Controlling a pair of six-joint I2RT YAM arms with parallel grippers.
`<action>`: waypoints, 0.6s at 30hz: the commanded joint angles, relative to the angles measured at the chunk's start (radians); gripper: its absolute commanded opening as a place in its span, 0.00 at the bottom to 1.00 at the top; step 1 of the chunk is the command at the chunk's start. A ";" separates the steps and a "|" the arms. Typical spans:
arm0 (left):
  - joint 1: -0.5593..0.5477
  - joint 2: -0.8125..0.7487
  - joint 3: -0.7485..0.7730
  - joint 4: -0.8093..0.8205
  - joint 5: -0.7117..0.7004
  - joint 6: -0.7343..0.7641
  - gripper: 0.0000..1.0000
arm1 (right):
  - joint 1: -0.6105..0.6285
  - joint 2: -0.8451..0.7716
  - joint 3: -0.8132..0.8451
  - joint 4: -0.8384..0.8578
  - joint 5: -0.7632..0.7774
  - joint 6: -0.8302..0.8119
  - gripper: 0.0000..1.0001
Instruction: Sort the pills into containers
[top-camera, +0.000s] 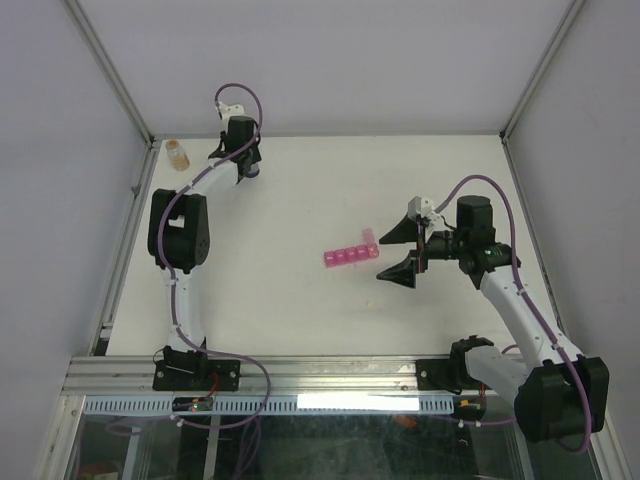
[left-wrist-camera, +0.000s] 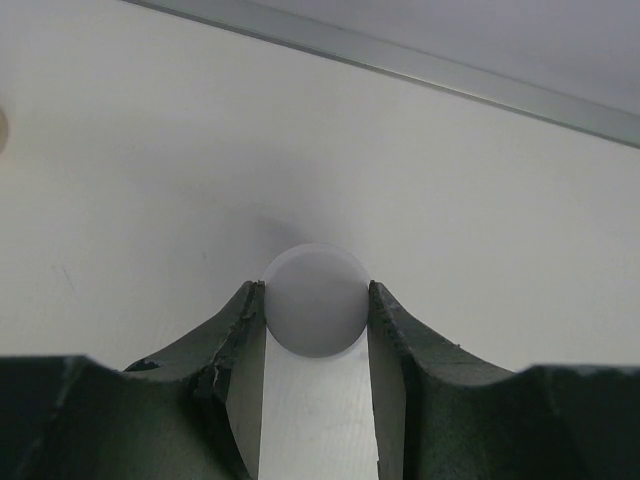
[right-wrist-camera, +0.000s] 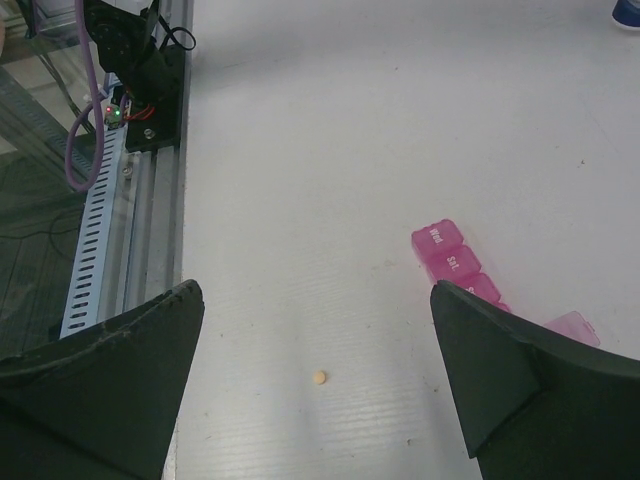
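Observation:
The containers are a pink pill-organiser strip (top-camera: 350, 254) lying mid-table, its far-end lid (right-wrist-camera: 572, 328) flipped open. In the right wrist view the strip (right-wrist-camera: 455, 265) runs behind the right finger. One tiny pale orange pill (right-wrist-camera: 319, 377) lies on the table between the fingers of my right gripper (right-wrist-camera: 316, 286), which hangs open above it, touching nothing. This gripper (top-camera: 405, 250) sits just right of the strip. At the far left back, my left gripper (top-camera: 247, 166) is shut on the round white cap of a small bottle (left-wrist-camera: 316, 300), gripped from both sides.
A small amber bottle (top-camera: 177, 153) stands in the far left corner by the wall rail. The metal frame rail (right-wrist-camera: 130, 190) with cables and the left arm's base (right-wrist-camera: 135, 60) runs along the near table edge.

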 joint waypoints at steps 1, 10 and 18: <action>0.030 0.046 0.122 -0.038 -0.070 0.026 0.03 | -0.008 0.006 0.004 0.037 0.003 0.007 0.99; 0.041 0.015 0.143 -0.054 -0.071 0.058 0.80 | -0.010 0.011 0.004 0.037 0.009 0.006 0.99; 0.034 -0.290 -0.016 -0.025 0.218 0.063 0.99 | -0.033 0.014 0.002 0.086 0.038 0.082 0.99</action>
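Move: The left hand holds the white pill bottle close above the table. The free spot for it lies about 3 cm to the left and 1 cm ahead, with the table top some 6 cm below. The amber bottle stands roughly 20 cm to the hand's left and 3 cm farther out; the table's far edge runs about 13 cm ahead. From the idle right hand, the spot is some 36 cm ahead, 36 cm left and 16 cm lower. The left hand carries the white bottle about 3.5 cm left, slightly forward and down, opens wide, then starts rising. ##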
